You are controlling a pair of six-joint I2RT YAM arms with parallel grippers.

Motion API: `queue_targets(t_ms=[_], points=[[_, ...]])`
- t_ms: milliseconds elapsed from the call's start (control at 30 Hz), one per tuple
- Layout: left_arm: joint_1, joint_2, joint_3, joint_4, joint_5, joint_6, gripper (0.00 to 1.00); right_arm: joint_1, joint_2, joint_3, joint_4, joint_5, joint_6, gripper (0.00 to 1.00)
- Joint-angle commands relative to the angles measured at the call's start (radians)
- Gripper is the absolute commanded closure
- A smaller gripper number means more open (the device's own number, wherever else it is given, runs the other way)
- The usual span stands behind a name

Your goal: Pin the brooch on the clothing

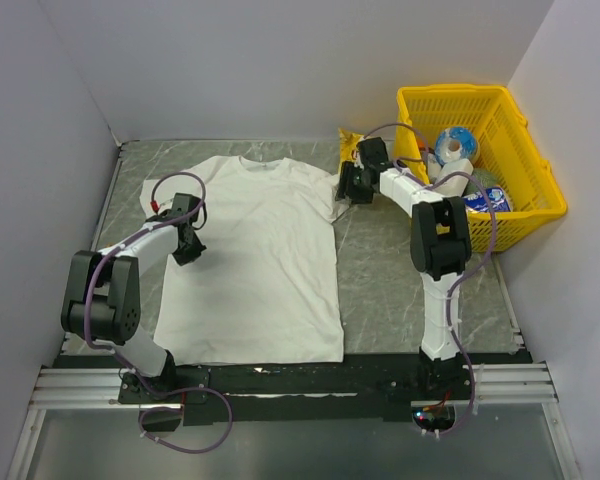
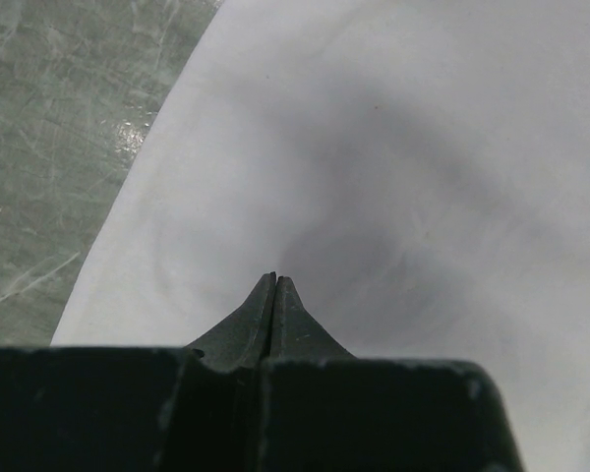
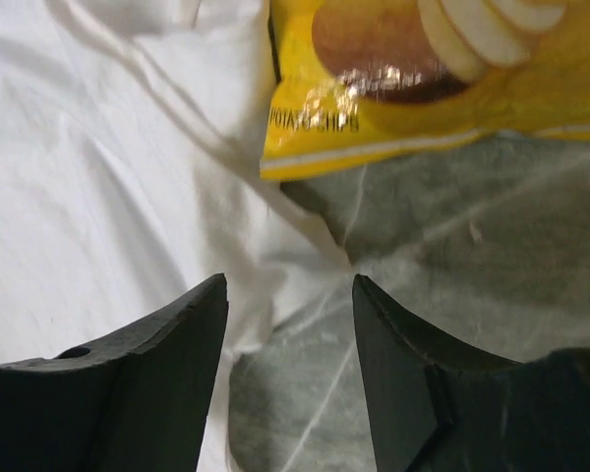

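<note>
The clothing point(image 1: 260, 260) is a white T-shirt spread flat on the marbled table, neck toward the back wall. My left gripper point(image 1: 188, 248) hovers over the shirt's left side near the sleeve. The left wrist view shows that gripper point(image 2: 275, 278) shut, tips together, empty, with white cloth point(image 2: 393, 147) beneath. My right gripper point(image 1: 345, 190) is at the edge of the shirt's right sleeve. In the right wrist view it point(image 3: 289, 280) stands open above the sleeve hem point(image 3: 98, 177) and bare table, holding nothing. The brooch is not in view.
A yellow crisp bag point(image 1: 350, 145) lies at the back, right beside the right sleeve, and shows close ahead of the right fingers point(image 3: 423, 79). A yellow plastic basket point(image 1: 450, 92) with several items stands at the back right. Grey walls enclose the table.
</note>
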Motion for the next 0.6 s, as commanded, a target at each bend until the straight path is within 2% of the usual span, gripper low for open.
queue_targets(t_ms=[0, 133, 233, 267, 367, 433, 567], points=[[-0.007, 0.005, 0.011, 0.018, 0.009, 0.014, 0.99, -0.010, 0.075, 0.084, -0.019, 0.019, 0.032, 0.40], [-0.013, 0.003, 0.017, 0.017, 0.012, 0.016, 0.99, -0.010, 0.095, 0.093, -0.013, 0.030, 0.048, 0.45], [-0.016, 0.003, 0.024, 0.015, 0.010, 0.019, 0.99, -0.010, 0.126, 0.127, -0.042, 0.018, 0.046, 0.64], [-0.016, 0.003, 0.025, 0.014, 0.007, 0.017, 0.99, -0.010, 0.129, 0.133, -0.048, 0.016, 0.048, 0.79], [-0.018, 0.008, 0.027, 0.015, 0.010, 0.020, 0.99, -0.009, 0.097, 0.101, -0.031, 0.021, 0.052, 0.92], [-0.021, 0.017, 0.027, 0.018, 0.010, 0.022, 0.99, -0.010, 0.037, 0.051, -0.006, 0.018, 0.048, 0.96], [-0.026, 0.031, 0.024, 0.024, 0.012, 0.022, 0.99, -0.006, -0.061, 0.009, -0.012, 0.008, 0.020, 0.96]])
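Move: The open right hand hovers over the outer corner of the clothing's right sleeve, which lies about 1 cm ahead, level sideways and some 3 cm below. From that hand the yellow chips bag's middle is roughly 13 cm ahead and 6 cm to the right, and the neckline about 12 cm ahead and 24 cm to the left. From the left hand the sleeve corner lies some 16 cm ahead and 42 cm to the right, slightly lower. The right hand sinks about 3 cm onto the sleeve's outer corner and shuts its open fingers, pinching the cloth. ##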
